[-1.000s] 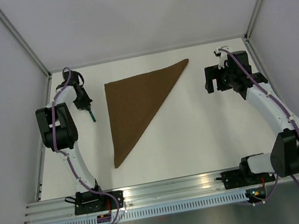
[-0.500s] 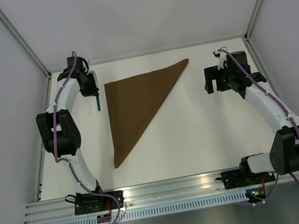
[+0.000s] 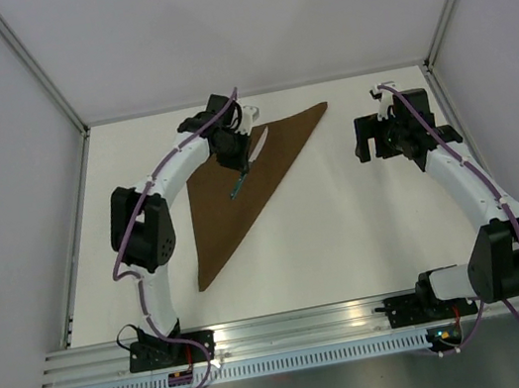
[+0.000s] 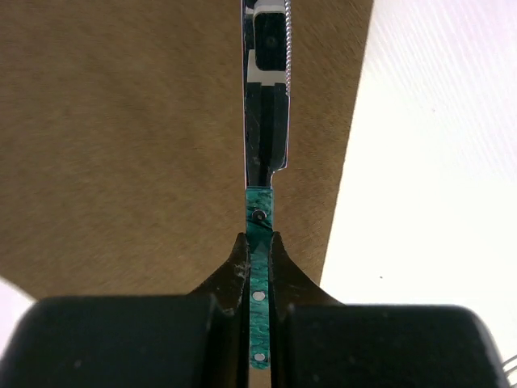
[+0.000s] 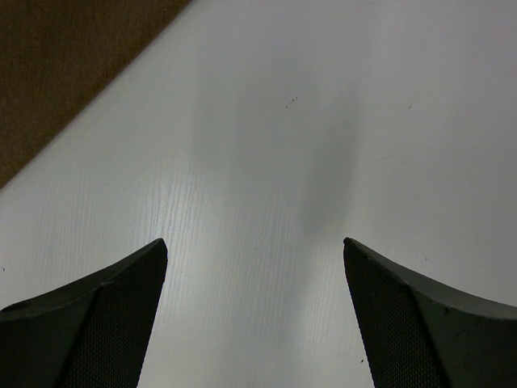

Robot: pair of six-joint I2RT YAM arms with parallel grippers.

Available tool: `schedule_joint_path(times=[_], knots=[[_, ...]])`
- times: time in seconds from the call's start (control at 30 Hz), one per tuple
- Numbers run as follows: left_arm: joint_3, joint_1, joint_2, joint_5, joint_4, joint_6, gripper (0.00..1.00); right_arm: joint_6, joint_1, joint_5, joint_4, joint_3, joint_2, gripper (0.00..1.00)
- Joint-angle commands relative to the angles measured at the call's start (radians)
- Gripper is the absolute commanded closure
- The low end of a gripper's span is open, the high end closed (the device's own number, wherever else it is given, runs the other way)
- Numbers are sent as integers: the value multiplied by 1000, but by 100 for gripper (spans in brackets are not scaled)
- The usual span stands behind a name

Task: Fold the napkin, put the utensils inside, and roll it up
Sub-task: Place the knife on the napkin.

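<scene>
The dark brown napkin (image 3: 227, 210) lies flat on the white table, folded into a triangle. My left gripper (image 3: 239, 160) hangs over its upper part, shut on the teal handle of a knife (image 3: 237, 189). In the left wrist view the fingertips (image 4: 240, 246) pinch the handle and the serrated steel blade of the knife (image 4: 266, 137) points away over the napkin (image 4: 121, 121), close to its edge. My right gripper (image 3: 377, 145) stands open over bare table to the right of the napkin. The right wrist view shows this gripper (image 5: 254, 246) empty, with a napkin (image 5: 56, 65) corner at top left.
Grey walls with metal corner posts close in the table on the left, back and right. An aluminium rail (image 3: 293, 324) carrying both arm bases runs along the near edge. White table (image 3: 346, 229) shows to the right of the napkin.
My left arm has swung right from the table's left edge to above the napkin, carrying the knife. The right arm has not moved.
</scene>
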Motion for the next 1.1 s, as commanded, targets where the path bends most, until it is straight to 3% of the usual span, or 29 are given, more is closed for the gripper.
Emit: schedule_joint_path(times=[0.0, 0.47, 1.07], knots=[[40, -11, 51, 25, -25, 22, 98, -2, 5, 4, -7, 8, -7, 6], [62, -97, 196, 68, 15, -27, 98, -1, 3, 7, -12, 5, -4, 6], [-15, -148, 220, 93, 68, -41, 98, -1, 5, 10, -12, 0, -8, 6]])
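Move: My left hand already holds the knife by its handle above the folded napkin. The bare spot just inside the long folded edge lies about 10 cm below this hand, 4 cm back and 6 cm to its right. The napkin's far right corner is some 22 cm ahead and 30 cm right; its near corner is 29 cm back and 16 cm left. From my idle right hand the spot lies roughly 25 cm left, 1 cm ahead and 15 cm below. I lower the knife with my left hand about 9 cm, at first almost straight down, then increasingly right and back (some 6 cm and 4 cm in all), easing onto the napkin beside its long folded edge. My fingertips tip about 10 degrees back towards the base, nearer to vertical, and the hand turns about as much clockwise; the fingers keep their pinch on the handle as the knife comes to touch the cloth. ##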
